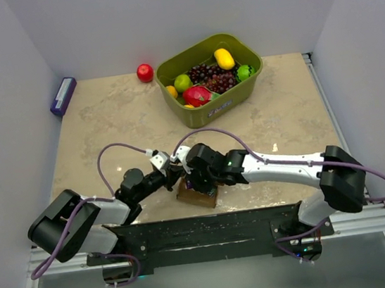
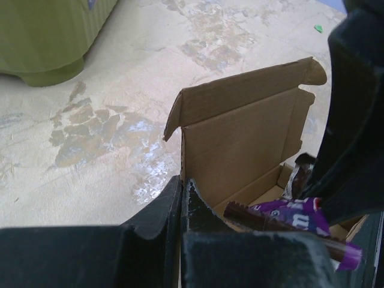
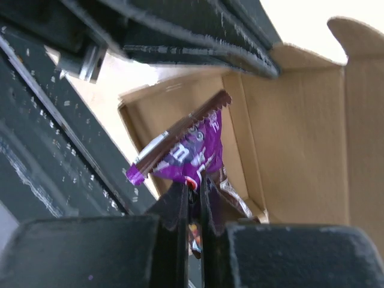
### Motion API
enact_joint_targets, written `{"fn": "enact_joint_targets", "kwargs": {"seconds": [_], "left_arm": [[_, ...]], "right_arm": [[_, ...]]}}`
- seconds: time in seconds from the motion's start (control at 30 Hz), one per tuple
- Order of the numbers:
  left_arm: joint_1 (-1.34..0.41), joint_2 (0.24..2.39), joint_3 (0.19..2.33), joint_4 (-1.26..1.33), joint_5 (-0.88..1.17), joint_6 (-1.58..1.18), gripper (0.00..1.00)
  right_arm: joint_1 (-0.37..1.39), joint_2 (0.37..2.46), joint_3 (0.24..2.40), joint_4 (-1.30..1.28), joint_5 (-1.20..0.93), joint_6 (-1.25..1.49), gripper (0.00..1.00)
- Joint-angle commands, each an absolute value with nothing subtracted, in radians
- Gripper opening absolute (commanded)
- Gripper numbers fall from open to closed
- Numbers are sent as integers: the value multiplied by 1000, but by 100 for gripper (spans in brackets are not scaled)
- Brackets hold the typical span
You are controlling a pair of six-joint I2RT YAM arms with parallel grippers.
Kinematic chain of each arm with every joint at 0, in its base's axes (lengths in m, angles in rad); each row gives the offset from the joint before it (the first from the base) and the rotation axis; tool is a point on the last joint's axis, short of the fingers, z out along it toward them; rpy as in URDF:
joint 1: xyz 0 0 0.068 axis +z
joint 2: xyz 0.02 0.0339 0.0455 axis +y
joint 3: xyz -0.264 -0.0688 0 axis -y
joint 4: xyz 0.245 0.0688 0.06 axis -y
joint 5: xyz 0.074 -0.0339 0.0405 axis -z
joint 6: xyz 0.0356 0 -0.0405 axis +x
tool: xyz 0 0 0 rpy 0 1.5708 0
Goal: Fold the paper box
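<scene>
The paper box (image 1: 202, 199) is a small brown cardboard box, open, near the table's front edge between both arms. In the left wrist view its lid flap (image 2: 240, 99) stands upright. My left gripper (image 1: 175, 177) (image 2: 182, 195) is shut on the left edge of the paper box's upright lid flap. My right gripper (image 1: 195, 180) (image 3: 193, 191) hangs over the open paper box (image 3: 300, 132), shut on a purple candy packet (image 3: 195, 150) (image 2: 294, 216). A second, darker wrapper (image 3: 237, 201) lies inside the box.
An olive-green bin (image 1: 241, 93) (image 2: 42, 36) full of fruit stands at the back. A red apple (image 1: 145, 73) lies left of it. A small purple box (image 1: 63, 95) sits by the left wall. The right arm (image 2: 354, 120) crowds the box's right side.
</scene>
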State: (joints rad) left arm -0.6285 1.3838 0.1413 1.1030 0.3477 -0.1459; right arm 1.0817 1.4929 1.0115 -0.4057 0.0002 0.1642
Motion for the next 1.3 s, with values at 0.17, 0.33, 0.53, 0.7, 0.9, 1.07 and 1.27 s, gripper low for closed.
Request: {"fn": "enact_joint_targets", "kwargs": {"seconds": [0.17,0.33,0.53,0.7,0.9,1.07,1.27], "left_arm": [[-620,1370,123,1203,341,-163,0],[-620,1371,118,1213,341,-169,0],[-620,1384,118,1226,350,-172,0],[-620,1388,120,1230,360,-175,0],[-620,1384,117,1236,365,-175,0],[-621,1385,117,1244,377,-178,0],[-620,1382,117,1244,391,-178,0]], "right_arm": [[1094,1571,1045,-319,-3,179,0],[1104,1611,1052,-339,17,176,11],[1108,1559,1060,-341,32,193,60],[1108,1485,1080,-377,48,222,66],[1104,1379,1091,-455,182,287,77],[1062,1327,1126,-529,276,255,84],[956,1298,1086,-490,227,143,83]]}}
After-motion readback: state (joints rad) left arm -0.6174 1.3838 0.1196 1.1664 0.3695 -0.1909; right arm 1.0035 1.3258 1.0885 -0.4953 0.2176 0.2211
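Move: My right hand holds the candy bag over the box's open tray, whose middle lies about 3 cm nearer my base, roughly 1 cm to the right and some 6 cm below. The upright lid's middle is about 4 cm ahead, 3 cm right and a couple of centimetres lower. From my left hand, closed on the lid's left edge, the lid's middle is some 7 cm right and 1 cm back; the tray is 5 cm right, 8 cm back, 6 cm down. I lower the bag about 4 cm into the tray with my right hand, open the fingers wide to let go of it, then lift some 11 cm out of the tray and swing forward and right over the lid, the wrist turning about 15 degrees clockwise. My left fingers stay shut on the lid's left edge, shifting barely a centimetre. ##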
